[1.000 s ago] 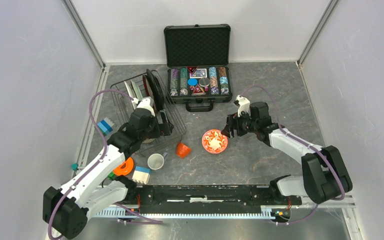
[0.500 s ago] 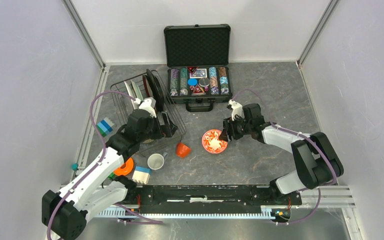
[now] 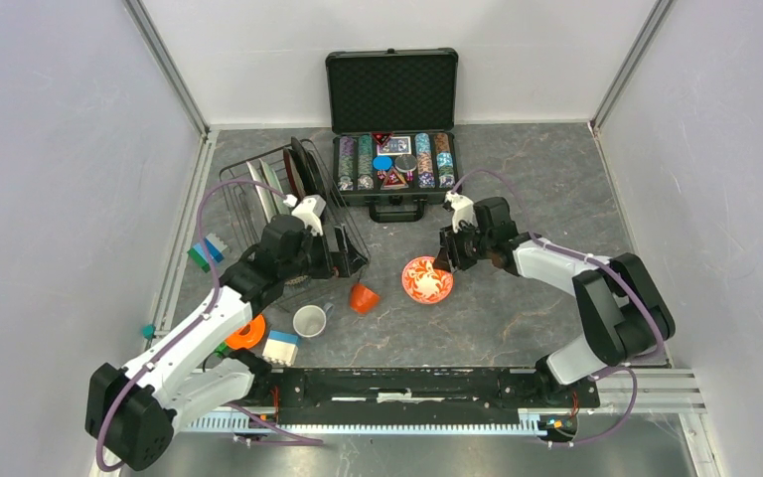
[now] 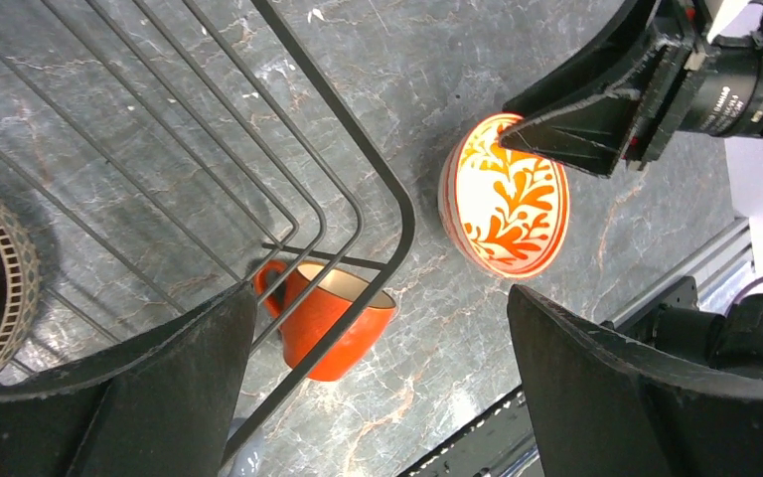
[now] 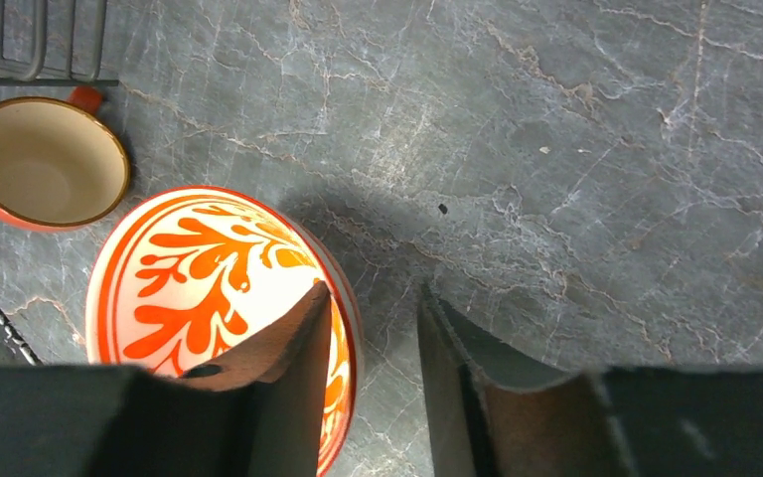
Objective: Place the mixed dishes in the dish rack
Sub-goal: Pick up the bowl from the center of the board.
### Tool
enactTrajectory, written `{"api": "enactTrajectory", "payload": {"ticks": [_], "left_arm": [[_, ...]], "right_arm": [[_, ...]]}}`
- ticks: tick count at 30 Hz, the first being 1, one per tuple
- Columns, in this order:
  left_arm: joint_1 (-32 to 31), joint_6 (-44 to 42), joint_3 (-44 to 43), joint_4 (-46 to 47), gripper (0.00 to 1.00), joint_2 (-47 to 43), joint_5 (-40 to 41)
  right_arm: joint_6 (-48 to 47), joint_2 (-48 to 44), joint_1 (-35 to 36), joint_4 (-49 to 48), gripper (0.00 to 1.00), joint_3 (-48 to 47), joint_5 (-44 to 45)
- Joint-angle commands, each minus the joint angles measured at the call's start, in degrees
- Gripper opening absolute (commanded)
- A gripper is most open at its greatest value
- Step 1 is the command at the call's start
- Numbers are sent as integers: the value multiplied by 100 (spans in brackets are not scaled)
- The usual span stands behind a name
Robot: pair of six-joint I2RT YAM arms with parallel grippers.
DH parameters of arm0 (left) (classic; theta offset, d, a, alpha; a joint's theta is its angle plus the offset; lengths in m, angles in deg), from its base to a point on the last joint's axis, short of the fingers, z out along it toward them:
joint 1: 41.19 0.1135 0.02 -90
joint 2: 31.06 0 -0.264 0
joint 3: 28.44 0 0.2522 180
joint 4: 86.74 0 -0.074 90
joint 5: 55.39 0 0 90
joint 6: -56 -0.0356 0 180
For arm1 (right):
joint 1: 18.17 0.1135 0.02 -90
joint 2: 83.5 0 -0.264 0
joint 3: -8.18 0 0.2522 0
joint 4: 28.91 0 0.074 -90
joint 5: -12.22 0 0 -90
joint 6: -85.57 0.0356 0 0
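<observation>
A white bowl (image 3: 426,280) with a red-orange leaf pattern (image 5: 199,278) stands on the grey table. My right gripper (image 3: 447,260) straddles its right rim, open (image 5: 373,293): one finger is inside the bowl, the other outside with a gap to the rim. The left gripper (image 3: 343,253) hangs wide open (image 4: 378,298) over the near right corner of the black wire dish rack (image 4: 397,214), holding nothing. An orange cup (image 3: 363,297) lies just outside that corner (image 4: 328,323). Near it sits a white cup (image 3: 310,321). Upright plates (image 3: 303,169) stand in the rack (image 3: 241,179).
An open black case of poker chips (image 3: 393,119) sits at the back. An orange ring toy (image 3: 246,331), a white-and-blue block (image 3: 280,347) and a green-blue block (image 3: 209,248) lie on the left side.
My right gripper has moved left onto the bowl's rim and its jaws have narrowed. The left gripper has shifted right, over the rack's near right corner.
</observation>
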Motion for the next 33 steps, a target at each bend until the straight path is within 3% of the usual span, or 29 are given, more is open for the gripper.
{"api": "enactTrajectory", "payload": {"ticks": [1,6,9,18,33], "left_arm": [[-93,-46,-266,245,100,97,-240],[-244,-23,-266,245,100,188,-185],[-362,-10,-269,245,100,206,-112],[-1018,-9,-514,271,100,549,335],[-1946,535,-1005,534,95,1452,1230]], "right_arm": [[-175,234,98,100,37,-297,-19],[-247,320,217,193,26,-419,36],[-205,197,229,85,13,-373,51],[65,-161,229,-317,2,-227,20],[695,-1699,288,-995,0,192,-60]]}}
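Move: Just off the right hand's fingertips lies the bowl, its middle about 3 cm back, 4 cm to the left and 2 cm below; the fingers straddle its far-right rim. From that same hand, the orange mug is some 15 cm left and 6 cm back. From the left hand the bowl is about 13 cm right, 4 cm back and 12 cm below, with that mug roughly 7 cm back, 0 cm sideways and 12 cm below. Easing left and down about 1 cm, the right hand closes its fingers on the bowl's far-right rim, one finger inside and one outside, then lifts it straight up some 7 cm, its fingers tipping up about 10 degrees. Meanwhile the left hand, wide open, travels about 7 cm right towards the bowl, dipping slightly back; it isn't seen to touch. ##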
